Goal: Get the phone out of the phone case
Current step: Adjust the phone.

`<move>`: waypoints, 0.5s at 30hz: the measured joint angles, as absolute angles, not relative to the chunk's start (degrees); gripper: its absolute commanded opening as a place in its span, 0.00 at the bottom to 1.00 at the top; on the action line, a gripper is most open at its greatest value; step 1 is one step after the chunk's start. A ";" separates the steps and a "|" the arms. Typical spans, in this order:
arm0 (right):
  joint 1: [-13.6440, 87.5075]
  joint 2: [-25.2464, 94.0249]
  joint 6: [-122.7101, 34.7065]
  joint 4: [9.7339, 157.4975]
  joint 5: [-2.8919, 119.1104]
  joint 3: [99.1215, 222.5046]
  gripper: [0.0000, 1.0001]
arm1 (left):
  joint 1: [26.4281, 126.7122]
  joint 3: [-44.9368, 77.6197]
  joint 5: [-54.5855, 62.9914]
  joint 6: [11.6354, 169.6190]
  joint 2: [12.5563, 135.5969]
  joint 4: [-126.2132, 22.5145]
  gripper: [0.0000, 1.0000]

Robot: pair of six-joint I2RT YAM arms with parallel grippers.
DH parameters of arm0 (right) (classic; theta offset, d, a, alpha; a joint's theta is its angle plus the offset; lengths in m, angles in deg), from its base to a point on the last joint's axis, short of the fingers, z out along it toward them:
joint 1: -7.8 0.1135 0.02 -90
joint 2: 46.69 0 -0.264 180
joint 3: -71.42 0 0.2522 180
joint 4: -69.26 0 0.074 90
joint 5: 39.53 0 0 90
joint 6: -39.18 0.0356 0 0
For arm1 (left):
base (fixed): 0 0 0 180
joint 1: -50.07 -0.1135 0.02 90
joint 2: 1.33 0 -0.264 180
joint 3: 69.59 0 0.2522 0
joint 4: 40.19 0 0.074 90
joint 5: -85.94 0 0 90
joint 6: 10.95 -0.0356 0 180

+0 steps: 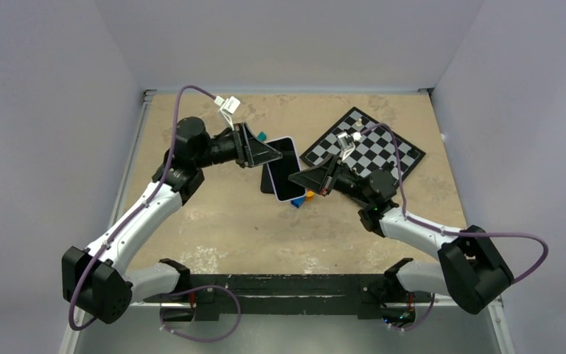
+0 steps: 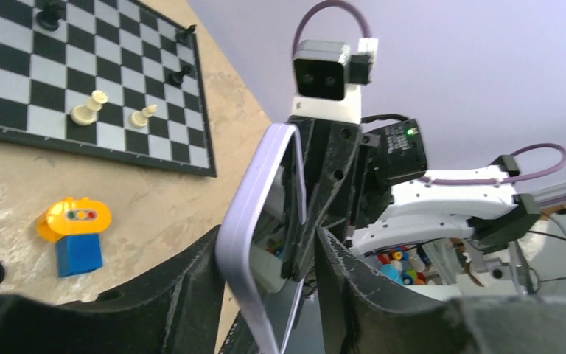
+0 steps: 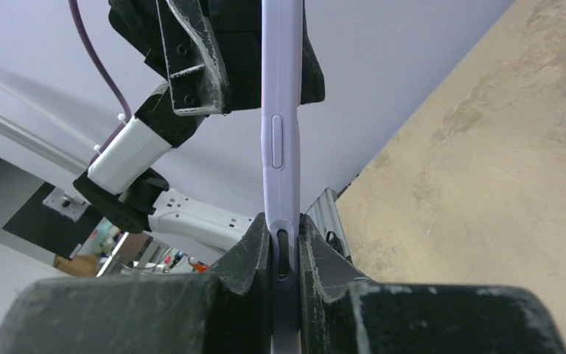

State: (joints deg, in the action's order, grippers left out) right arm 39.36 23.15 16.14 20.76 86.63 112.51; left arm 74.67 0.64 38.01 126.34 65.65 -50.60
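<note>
The phone in its lavender case (image 1: 286, 168) is held up off the table between both grippers. My left gripper (image 1: 269, 153) is closing on the case's upper left end. In the left wrist view the case (image 2: 254, 221) stands on edge between my left gripper's (image 2: 265, 258) fingers, screen side toward the right finger. My right gripper (image 1: 298, 179) is shut on the lower right end. In the right wrist view the case's edge (image 3: 281, 133) with its side button runs straight up from my right gripper (image 3: 285, 243), both pads pressed flat on it.
A chessboard (image 1: 361, 147) with a few pieces lies at the back right, and shows in the left wrist view (image 2: 81, 74). A yellow and blue toy block (image 2: 76, 232) sits on the table under the phone (image 1: 300, 199). A teal piece (image 1: 262, 136) lies behind the left gripper.
</note>
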 measured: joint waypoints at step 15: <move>41.34 25.82 17.61 14.79 82.72 113.39 0.00 | 74.95 -4.21 42.35 133.98 66.88 -37.20 0.25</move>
State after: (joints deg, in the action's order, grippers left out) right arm 41.34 25.82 17.61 14.79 82.72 113.39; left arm 74.95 -4.21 42.35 133.98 66.88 -37.20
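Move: The phone in its case is pinched by the right fingers at its right edge, its middle some 3 cm left, 2 ahead and 1 above that hand. From the left hand, whose parted fingers already straddle its left edge, its middle lies about 3 cm right, 3 back and 2 below. On the table, some 30 cm under the left hand, are a black phone about 14 cm ahead of it, a blue block 5 ahead and 8 right, and an orange piece 8 ahead and 10 right. The left fingers close by well under half of their full range around the phone's left edge, without clamping it yet, while that hand lifts about 1 cm, sinks most of the way back, and ends some 1 cm farther right and 1 cm back, rolled over by some 5 degrees. The right hand keeps its pinch on the phone's right edge and raises it about 1.5 cm, easing slightly left so that the edge goes deeper between the left fingers, with only a slight tilt of the wrist. ##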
